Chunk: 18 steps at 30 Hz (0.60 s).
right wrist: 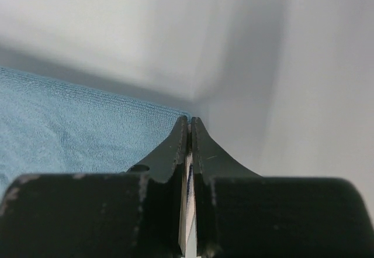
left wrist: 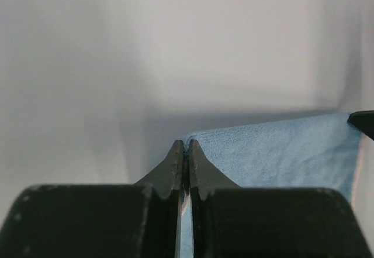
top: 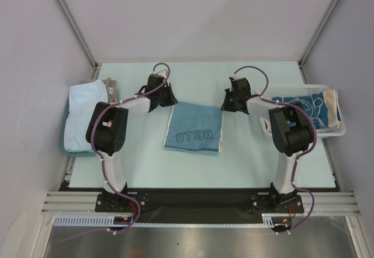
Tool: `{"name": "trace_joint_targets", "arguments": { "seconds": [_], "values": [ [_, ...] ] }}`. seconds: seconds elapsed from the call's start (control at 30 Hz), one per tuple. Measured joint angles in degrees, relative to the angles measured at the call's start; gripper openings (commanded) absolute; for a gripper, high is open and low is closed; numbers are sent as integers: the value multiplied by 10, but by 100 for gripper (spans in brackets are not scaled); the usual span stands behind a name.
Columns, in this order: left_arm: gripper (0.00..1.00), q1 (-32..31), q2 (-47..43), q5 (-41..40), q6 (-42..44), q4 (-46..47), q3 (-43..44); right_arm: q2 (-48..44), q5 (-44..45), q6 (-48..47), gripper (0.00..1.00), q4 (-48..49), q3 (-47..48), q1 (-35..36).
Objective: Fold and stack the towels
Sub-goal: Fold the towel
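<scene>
A blue towel (top: pixel 196 128) with "HELLO" lettering is held up by its far edge over the middle of the table. My left gripper (top: pixel 171 101) is shut on its far left corner, and in the left wrist view the cloth (left wrist: pixel 280 152) runs off to the right of the closed tips (left wrist: pixel 186 144). My right gripper (top: pixel 225 106) is shut on the far right corner; its wrist view shows the towel (right wrist: pixel 70 123) left of the closed tips (right wrist: pixel 189 120), with a pale hem pinched between them. A folded light blue towel (top: pixel 82 114) rests at the left. A dark teal towel (top: pixel 312 107) with white line drawing lies in the basket.
A shallow teal tray (top: pixel 63 144) holds the light blue towel at the table's left edge, with a grey-beige cloth (top: pixel 110 85) to the right of it. A white mesh basket (top: pixel 333 130) stands at the right edge. Pale walls close in the back and sides.
</scene>
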Motion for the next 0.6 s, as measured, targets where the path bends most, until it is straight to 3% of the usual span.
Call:
{"name": "trace_joint_targets", "arguments": {
  "seconds": [0.33,0.6],
  "values": [
    [0,1,-16,0,1,90,-17,-40,-6,0,1,85,-37,-7],
    [0,3,-100,-2,-12,129,-118,-140,7,0,1,127,-115,24]
  ]
}}
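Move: I already hold the towel's two far corners. Its near edge, the end I fold towards, has its middle about 21 cm back and 6 cm right of my left hand, some 4 cm lower; from my right hand it is about 19 cm back, 10 cm left and 3 cm lower. The white basket stands some 25 cm to my right hand's right, about level with it; the towel pile lies some 29 cm left of my left hand and 7 cm back. I keep both corners pinched and raise the towel's far edge, my right hand by about 7 cm, my left by about 4. Both hands first reach on forward roughly 2 cm away from the near edge, then turn and draw back about 3 cm towards it, still rising, while both wrists tip the fingertips up some 10 to 15 degrees. ##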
